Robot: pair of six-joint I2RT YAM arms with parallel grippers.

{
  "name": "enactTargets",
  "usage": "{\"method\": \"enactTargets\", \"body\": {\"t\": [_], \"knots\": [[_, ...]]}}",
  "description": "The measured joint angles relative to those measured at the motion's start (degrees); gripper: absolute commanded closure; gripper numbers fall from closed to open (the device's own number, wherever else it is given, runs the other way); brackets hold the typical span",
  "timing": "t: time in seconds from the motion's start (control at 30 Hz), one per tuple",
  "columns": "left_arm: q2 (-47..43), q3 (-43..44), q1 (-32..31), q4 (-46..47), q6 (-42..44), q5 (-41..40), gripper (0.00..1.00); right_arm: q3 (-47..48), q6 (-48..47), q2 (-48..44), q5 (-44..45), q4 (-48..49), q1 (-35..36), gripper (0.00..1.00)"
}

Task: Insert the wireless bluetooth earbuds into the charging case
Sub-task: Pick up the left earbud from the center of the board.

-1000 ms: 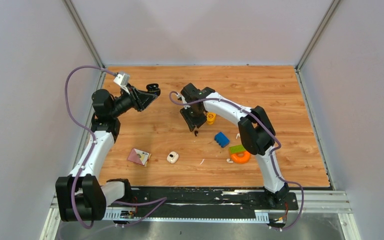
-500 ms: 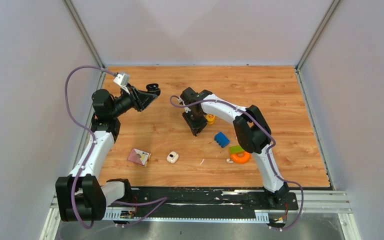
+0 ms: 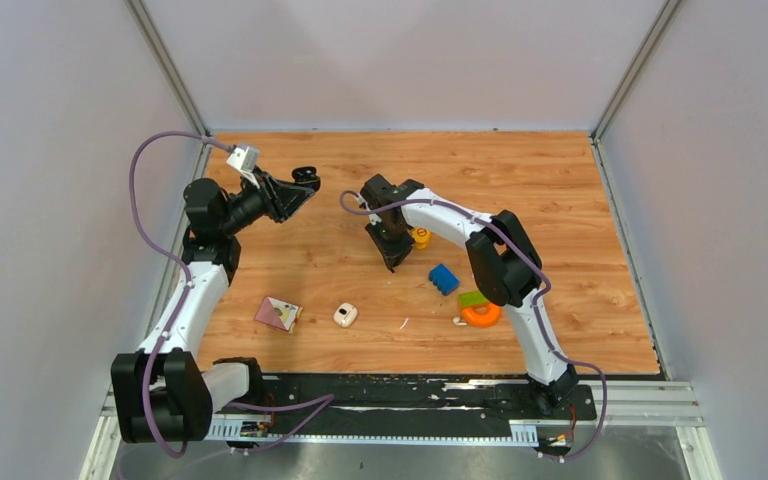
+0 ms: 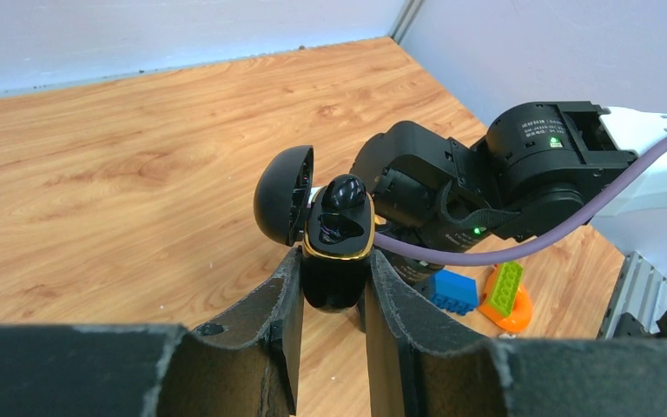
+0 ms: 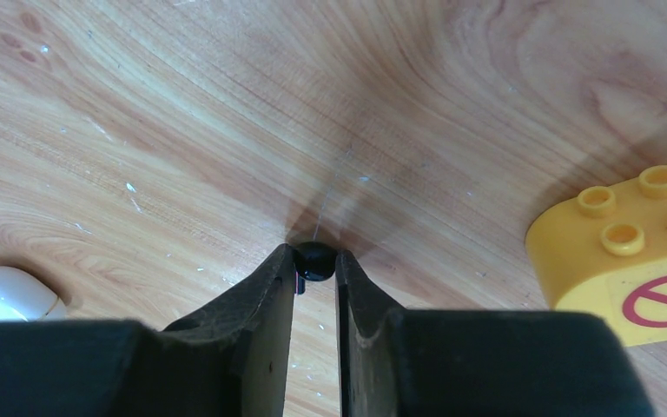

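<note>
My left gripper [image 4: 334, 265] is shut on a black charging case [image 4: 339, 228], held up over the back left of the table with its lid [image 4: 283, 193] swung open. One black earbud [image 4: 345, 193] sits in the case. From above, the case [image 3: 305, 177] shows at the tip of the left arm. My right gripper [image 5: 314, 266] points down at the wood near the table's middle. Its fingertips press both sides of a second black earbud [image 5: 316, 257] that rests on the table. In the top view the right gripper [image 3: 393, 260] hides that earbud.
A white case [image 3: 345, 316] lies near the front; its edge [image 5: 4, 294] shows in the right wrist view. Two tiny white earbuds [image 3: 404, 324] [image 3: 457, 321] lie well to its right. A yellow brick [image 5: 634, 243], blue brick [image 3: 444, 278], green brick [image 3: 474, 298], orange ring [image 3: 482, 315] and pink card [image 3: 278, 313] are nearby.
My right gripper has dropped to the table and its jaws have closed in on the black earbud. The left arm and its case have stayed put.
</note>
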Motion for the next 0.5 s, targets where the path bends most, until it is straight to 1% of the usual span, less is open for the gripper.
{"method": "enactTargets", "body": {"t": [0.13, 0.27, 0.4, 0.5], "knots": [[0.2, 0.0, 0.0, 0.2, 0.0, 0.0, 1.00, 0.1, -0.2, -0.2, 0.1, 0.0, -0.2, 1.00], [2.0, 0.0, 0.0, 1.9, -0.5, 0.0, 1.00, -0.3, -0.8, -3.5, -0.1, 0.5, -0.7, 1.00], [5.2, 0.0, -0.6, 5.9, -2.5, 0.0, 1.00, -2.9, -2.2, -14.2, -0.7, 3.6, -1.2, 1.00], [8.4, 0.4, -2.8, 8.7, -3.7, 0.0, 1.00, -5.4, -3.5, -23.8, -1.5, 7.5, -1.4, 1.00]]}}
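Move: The right hand, down at the board with the left earbud already pinched, has the open charging case about 5 cm ahead, 16 cm to its left and 25 cm above. Near the right hand, the yellow block stands about 7 cm ahead and 6 cm right, the blue block 2 cm back and 10 cm right. From the left hand, which holds the case, the earbud lies roughly 4 cm back, 16 cm right and 26 cm below. Right hand lifts the still-pinched earbud about 16 cm, fingers tilting forward-left; left hand eases case forward, right, down. ##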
